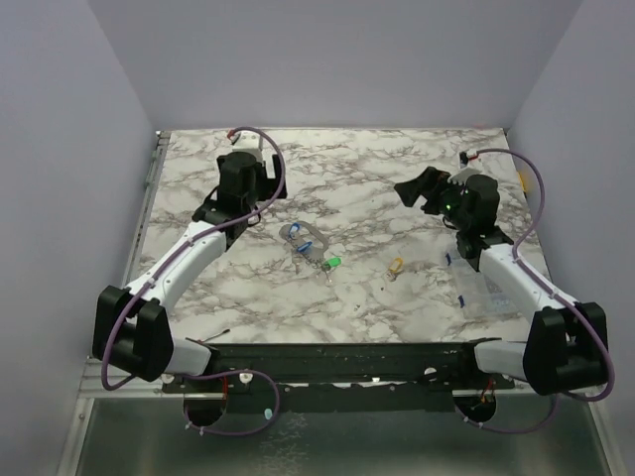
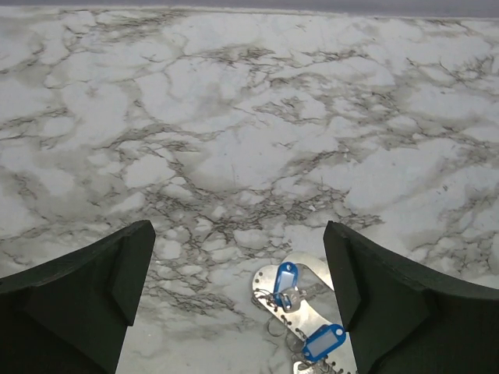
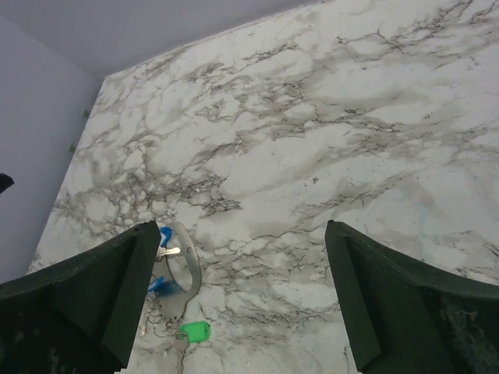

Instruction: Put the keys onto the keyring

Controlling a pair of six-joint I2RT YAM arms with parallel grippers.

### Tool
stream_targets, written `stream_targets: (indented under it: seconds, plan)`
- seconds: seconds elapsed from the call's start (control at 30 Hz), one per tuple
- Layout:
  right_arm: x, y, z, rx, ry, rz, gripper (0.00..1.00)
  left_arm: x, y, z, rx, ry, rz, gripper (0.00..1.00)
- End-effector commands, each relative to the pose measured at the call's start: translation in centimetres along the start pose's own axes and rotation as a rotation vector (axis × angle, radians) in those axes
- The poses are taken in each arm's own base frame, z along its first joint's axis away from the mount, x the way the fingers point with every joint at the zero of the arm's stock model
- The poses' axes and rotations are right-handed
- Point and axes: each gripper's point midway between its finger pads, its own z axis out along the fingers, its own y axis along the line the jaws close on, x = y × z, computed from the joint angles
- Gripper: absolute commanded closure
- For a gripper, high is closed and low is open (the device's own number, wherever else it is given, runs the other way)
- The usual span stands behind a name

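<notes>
The keyring (image 1: 303,241) is a silvery oval loop lying flat near the middle of the marble table, with two blue-headed keys (image 2: 285,277) resting on it. A green-headed key (image 1: 332,263) lies just right of and nearer than the loop, and a yellow-gold key (image 1: 396,266) lies further right. My left gripper (image 1: 260,188) hovers up-left of the loop, open and holding nothing; the keyring (image 2: 304,315) shows low between its fingers. My right gripper (image 1: 422,190) stands open and holds nothing to the upper right. Its view has the keyring (image 3: 192,262) and green key (image 3: 194,332) at lower left.
A clear plastic sheet or bag (image 1: 486,293) lies on the table under the right forearm. Purple cables (image 1: 276,164) loop off both arms. Lavender walls close in the table on the left, back and right.
</notes>
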Motion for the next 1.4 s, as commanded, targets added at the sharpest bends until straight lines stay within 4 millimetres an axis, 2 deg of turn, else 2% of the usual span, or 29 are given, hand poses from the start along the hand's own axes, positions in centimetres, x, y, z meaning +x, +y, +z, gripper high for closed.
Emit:
stream_targets:
  seconds: [0.0,0.07,0.17,0.3,0.43,0.6,0.7,0.8,0.93,1.03,1.13,1.27,1.37]
  plan:
    - [0.5,-0.1,-0.9,0.067,0.097,0.041,0.00,1.8,-3.3,-0.2,0.095,0.033,0.084,0.03]
    - [0.8,-0.4,-1.8,0.104,0.129,0.058,0.00,2.3,-5.3,-0.9,0.154,0.040,0.110,0.04]
    - [1.9,-1.8,-3.2,0.230,0.208,0.103,0.00,2.9,-7.6,-1.8,0.206,0.042,0.161,0.06]
    - [4.7,-3.2,-5.6,0.375,0.362,0.148,0.00,4.4,-9.9,-2.7,0.264,0.068,0.184,0.12]
    - [7.2,-2.1,-7.2,0.331,0.458,0.127,0.00,5.9,-12.9,-4.2,0.342,0.080,0.265,0.17]
    - [6.9,-1.2,-8.2,0.278,0.452,0.067,0.00,7.4,-14.9,-5.5,0.379,0.088,0.315,0.18]
    - [6.3,-0.6,-8.3,0.259,0.453,0.032,0.00,7.9,-14.8,-5.5,0.348,0.092,0.338,0.20]
    - [6.1,0.9,-7.9,0.197,0.449,-0.006,0.00,8.2,-14.1,-5.4,0.303,0.095,0.351,0.21]
    - [6.0,2.9,-6.7,0.110,0.445,-0.062,0.00,8.0,-11.8,-5.4,0.193,0.077,0.385,0.23]
    - [6.2,4.2,-5.7,0.029,0.456,-0.089,0.00,7.9,-9.8,-5.6,0.124,0.066,0.433,0.33]
    - [5.8,4.9,-4.5,-0.010,0.456,-0.106,0.00,9.5,-8.8,-6.1,0.126,0.122,0.521,0.35]
    - [5.4,5.1,-3.2,-0.014,0.463,-0.112,0.00,12.6,-8.1,-7.1,0.214,0.198,0.628,0.40]
    - [5.6,5.2,-2.5,-0.030,0.464,-0.097,0.00,13.1,-7.5,-7.2,0.233,0.197,0.669,0.41]
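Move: The keyring with its two blue-tagged keys lies about 8 cm back, 10 cm right and 21 cm below the left hand; the green-tagged key is some 12 cm back and 16 cm right of that hand, equally low. From the right hand, the yellow-tagged key is roughly 11 cm back, 4 cm left and 19 cm below, and the green-tagged key about 10 cm back and 18 cm left. Left hand sweeps back and some 16 cm right, then left, sinking towards the keyring, narrowing; right draws back. ##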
